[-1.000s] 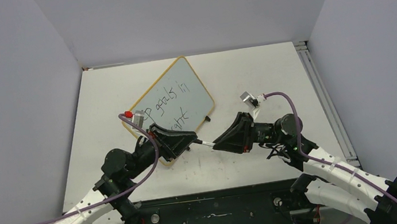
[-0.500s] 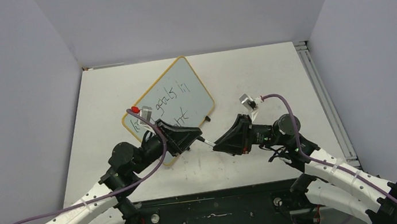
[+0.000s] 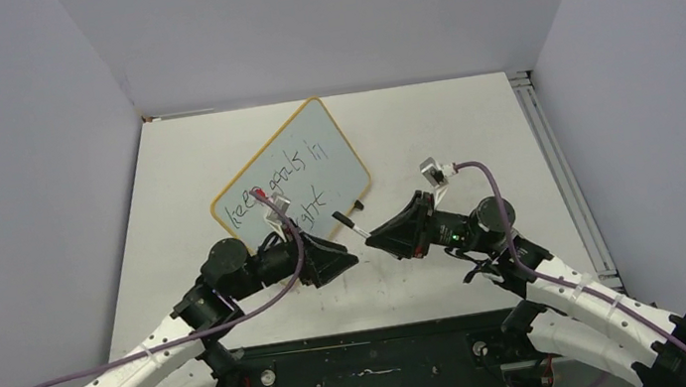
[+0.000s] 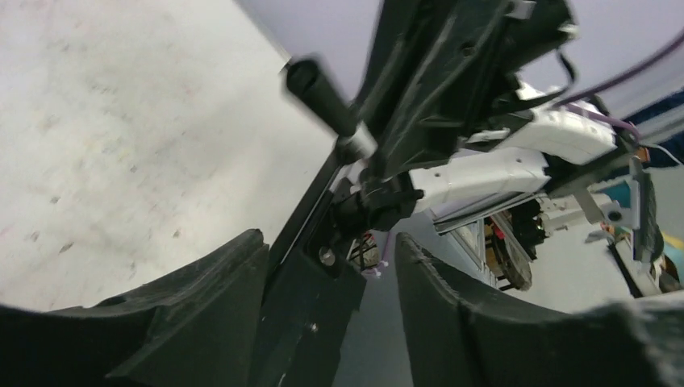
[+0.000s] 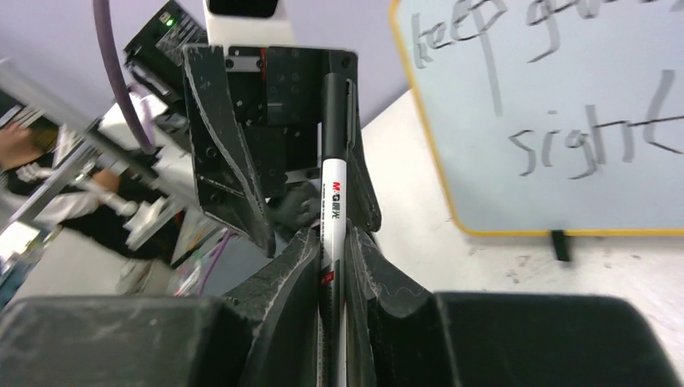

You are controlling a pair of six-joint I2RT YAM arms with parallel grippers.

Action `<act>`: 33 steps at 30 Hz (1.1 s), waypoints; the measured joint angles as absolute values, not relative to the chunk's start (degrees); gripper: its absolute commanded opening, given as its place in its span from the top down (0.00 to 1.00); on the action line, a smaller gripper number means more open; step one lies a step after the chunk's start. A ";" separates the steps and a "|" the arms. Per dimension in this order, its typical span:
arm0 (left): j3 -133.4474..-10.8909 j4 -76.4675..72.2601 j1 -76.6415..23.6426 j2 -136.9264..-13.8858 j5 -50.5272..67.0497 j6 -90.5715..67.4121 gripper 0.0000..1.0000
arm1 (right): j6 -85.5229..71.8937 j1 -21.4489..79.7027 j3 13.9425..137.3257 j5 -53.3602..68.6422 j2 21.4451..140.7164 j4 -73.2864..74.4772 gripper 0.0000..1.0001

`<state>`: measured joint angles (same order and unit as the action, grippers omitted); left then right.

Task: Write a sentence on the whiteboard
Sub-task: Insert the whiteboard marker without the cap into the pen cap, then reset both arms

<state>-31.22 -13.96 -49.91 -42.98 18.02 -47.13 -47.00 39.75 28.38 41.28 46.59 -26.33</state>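
Note:
The whiteboard (image 3: 300,164) lies tilted on the table's left middle, yellow-rimmed, with the sentence (image 3: 278,187) "keep goals in sight" in black on it. In the right wrist view the whiteboard (image 5: 565,185) and the sentence (image 5: 581,137) fill the upper right. My right gripper (image 3: 371,235) is shut on a white marker (image 3: 351,224), whose black end points left, off the board's near corner. The marker (image 5: 334,185) stands clamped between the right gripper (image 5: 334,242) fingers. My left gripper (image 3: 356,256) is open just below the marker's black end (image 4: 321,90), touching nothing; the left gripper (image 4: 327,258) faces the right one.
A metal rail (image 3: 554,156) runs along the table's right edge. Grey walls close in the left, back and right sides. A small black foot (image 5: 558,244) sticks out under the board's near rim. The two grippers are tip to tip near the table's middle front.
My left gripper has opened, let go of the marker's black end and moved lower, uncovering the word "keep". The right gripper still holds the marker, now slightly lowered.

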 measured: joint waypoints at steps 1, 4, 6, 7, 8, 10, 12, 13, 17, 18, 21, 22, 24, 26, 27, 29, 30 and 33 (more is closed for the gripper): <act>-31.27 -11.18 -48.66 -42.76 19.70 -46.39 0.29 | -46.19 39.68 28.38 39.51 46.15 -25.02 0.95; -32.36 -3.40 -42.48 -42.35 22.70 -43.68 0.20 | -42.70 39.40 28.82 33.08 44.14 -17.74 0.95; -34.63 0.91 -38.41 -42.09 24.34 -41.63 0.18 | -40.49 39.40 29.41 28.64 43.20 -12.43 0.95; -35.86 2.20 -37.04 -42.00 24.84 -40.71 0.17 | -39.38 39.42 29.89 26.20 43.11 -9.69 0.95; -37.10 3.20 -35.92 -41.95 25.30 -39.79 0.17 | -38.30 39.40 30.37 23.73 43.20 -7.01 0.95; -39.35 4.69 -34.11 -41.95 25.78 -38.11 0.15 | -36.49 39.42 31.16 18.83 44.12 -2.17 0.95; -40.97 5.91 -32.84 -42.04 25.63 -36.45 0.14 | -35.07 39.42 31.66 14.15 46.15 1.83 0.95; -41.67 6.72 -32.29 -42.24 25.28 -35.48 0.14 | -34.54 39.42 31.73 12.03 47.64 3.46 0.95; -42.92 8.78 -31.31 -43.86 23.66 -33.19 0.13 | -33.17 39.46 31.70 4.54 54.85 8.93 0.92; -43.11 9.21 -31.14 -44.49 23.22 -32.60 0.13 | -32.97 39.46 31.68 3.01 56.64 9.72 0.91; -43.99 10.79 -30.59 -46.63 22.33 -31.14 0.13 | -32.53 39.51 31.09 -0.56 60.77 10.50 0.86; -44.45 11.33 -30.37 -47.31 21.93 -30.70 0.11 | -32.47 39.53 30.87 -1.41 61.80 10.57 0.83; -45.65 12.25 -29.78 -48.51 21.15 -29.74 0.09 | -32.25 39.66 30.59 -3.01 63.70 10.55 0.78; -47.57 13.37 -28.91 -49.65 20.49 -28.71 0.08 | -32.23 39.79 30.50 -4.27 65.12 10.52 0.69; -48.73 13.74 -28.36 -50.22 20.14 -28.01 0.07 | -32.29 39.79 30.50 -4.86 65.84 10.39 0.64; -51.62 14.72 -27.03 -51.62 19.92 -26.63 0.06 | -32.42 39.70 30.50 -5.78 67.33 10.26 0.55; -53.30 15.33 -26.22 -52.45 19.92 -25.96 0.06 | -32.49 39.68 30.50 -6.07 67.99 10.31 0.49; -58.81 16.71 -22.26 -55.53 20.12 -23.92 0.05 | -32.71 39.31 30.50 -6.70 68.66 10.17 0.24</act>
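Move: Down and to the right lies the bare table spot for the capped marker in the right fingers: about 9 cm ahead, 11 cm right and 27 cm below that hand. From the same hand, the near black clip is some 10 cm ahead and 11 cm left, and the whiteboard's middle 25 cm ahead and 17 cm left, both near table height. For the left hand, empty now, the marker is roughly 4 cm ahead, 4 cm right and 4 cm higher. Sinking about 24 cm while reaching some 10 cm forward and 10 cm right, the right hand carries the capped marker down to the clear table, swings clockwise and tips its fingers downward, then opens and lets go. The left hand, already free, opens wider and backs away forward and left towards the whiteboard, first dipping a little, then ending slightly higher. ##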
